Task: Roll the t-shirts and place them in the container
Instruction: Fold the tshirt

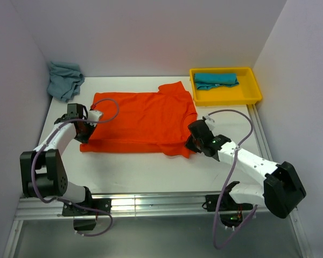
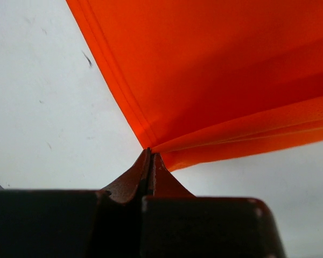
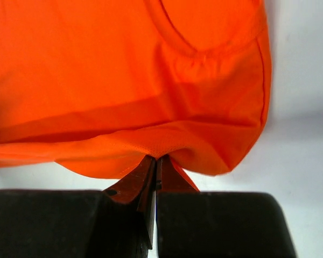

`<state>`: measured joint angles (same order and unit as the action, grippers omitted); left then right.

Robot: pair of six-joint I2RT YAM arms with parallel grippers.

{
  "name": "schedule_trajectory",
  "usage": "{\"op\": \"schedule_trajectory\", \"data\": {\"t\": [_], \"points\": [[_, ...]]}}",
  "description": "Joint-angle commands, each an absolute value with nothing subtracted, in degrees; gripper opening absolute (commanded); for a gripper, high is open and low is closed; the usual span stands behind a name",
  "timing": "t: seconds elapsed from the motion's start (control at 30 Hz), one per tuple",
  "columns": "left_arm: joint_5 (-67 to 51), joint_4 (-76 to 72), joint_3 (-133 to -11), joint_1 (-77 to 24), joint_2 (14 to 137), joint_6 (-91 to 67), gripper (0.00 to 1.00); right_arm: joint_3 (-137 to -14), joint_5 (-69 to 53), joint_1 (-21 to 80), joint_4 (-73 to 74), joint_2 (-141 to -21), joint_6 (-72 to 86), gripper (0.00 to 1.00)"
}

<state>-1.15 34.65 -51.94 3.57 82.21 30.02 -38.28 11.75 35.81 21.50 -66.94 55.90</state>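
Observation:
The orange-red t-shirt [image 1: 142, 121] lies spread on the white table, folded lengthwise. My left gripper [image 1: 85, 134] is shut on its near left corner; in the left wrist view the gripper [image 2: 150, 153] pinches the layered cloth [image 2: 226, 75]. My right gripper [image 1: 191, 144] is shut on the near right edge by the sleeve; in the right wrist view the gripper [image 3: 157, 158] grips the orange hem [image 3: 151, 107]. A teal t-shirt [image 1: 216, 80] lies folded in the yellow tray. A grey-blue t-shirt [image 1: 64, 79] lies crumpled at the back left.
The yellow tray [image 1: 253, 94] stands at the back right corner. White walls close the left, back and right sides. An aluminium rail [image 1: 151, 203] runs along the near table edge between the arm bases.

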Motion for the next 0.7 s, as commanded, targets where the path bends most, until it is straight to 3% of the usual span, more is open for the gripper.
{"op": "schedule_trajectory", "data": {"t": [0.0, 0.67], "points": [[-0.62, 31.56, -56.59, 3.78, 85.68, 26.99, 0.0, -43.67, 10.64, 32.18, 18.11, -69.87, 50.9, 0.0], [1.48, 29.8, -69.34, 3.6, 100.28, 21.1, 0.0, -51.77, 5.36, 26.46, 12.75, -86.22, 46.67, 0.0]]}}
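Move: Both hands already hold the orange t-shirt's near edge, just above the table. The middle of its flat part lies about 12 cm ahead of the left hand and 25 cm to its right, and some 15 cm ahead of the right hand and 22 cm to its left, 2 to 4 cm lower. The teal t-shirt is about 30 cm ahead and 9 cm left of the left hand; the yellow box is roughly 31 cm ahead and 16 cm right of the right hand. Keeping the near edge pinched in shut fingers, both hands carry it forward together, low over the flat cloth towards the orange t-shirt's far edge, the left about 8 cm, the right about 7 cm, slowing as they go. The left turns slightly counter-clockwise and sinks a little; the right lifts some 1 cm, then sinks about 2.5 cm. ##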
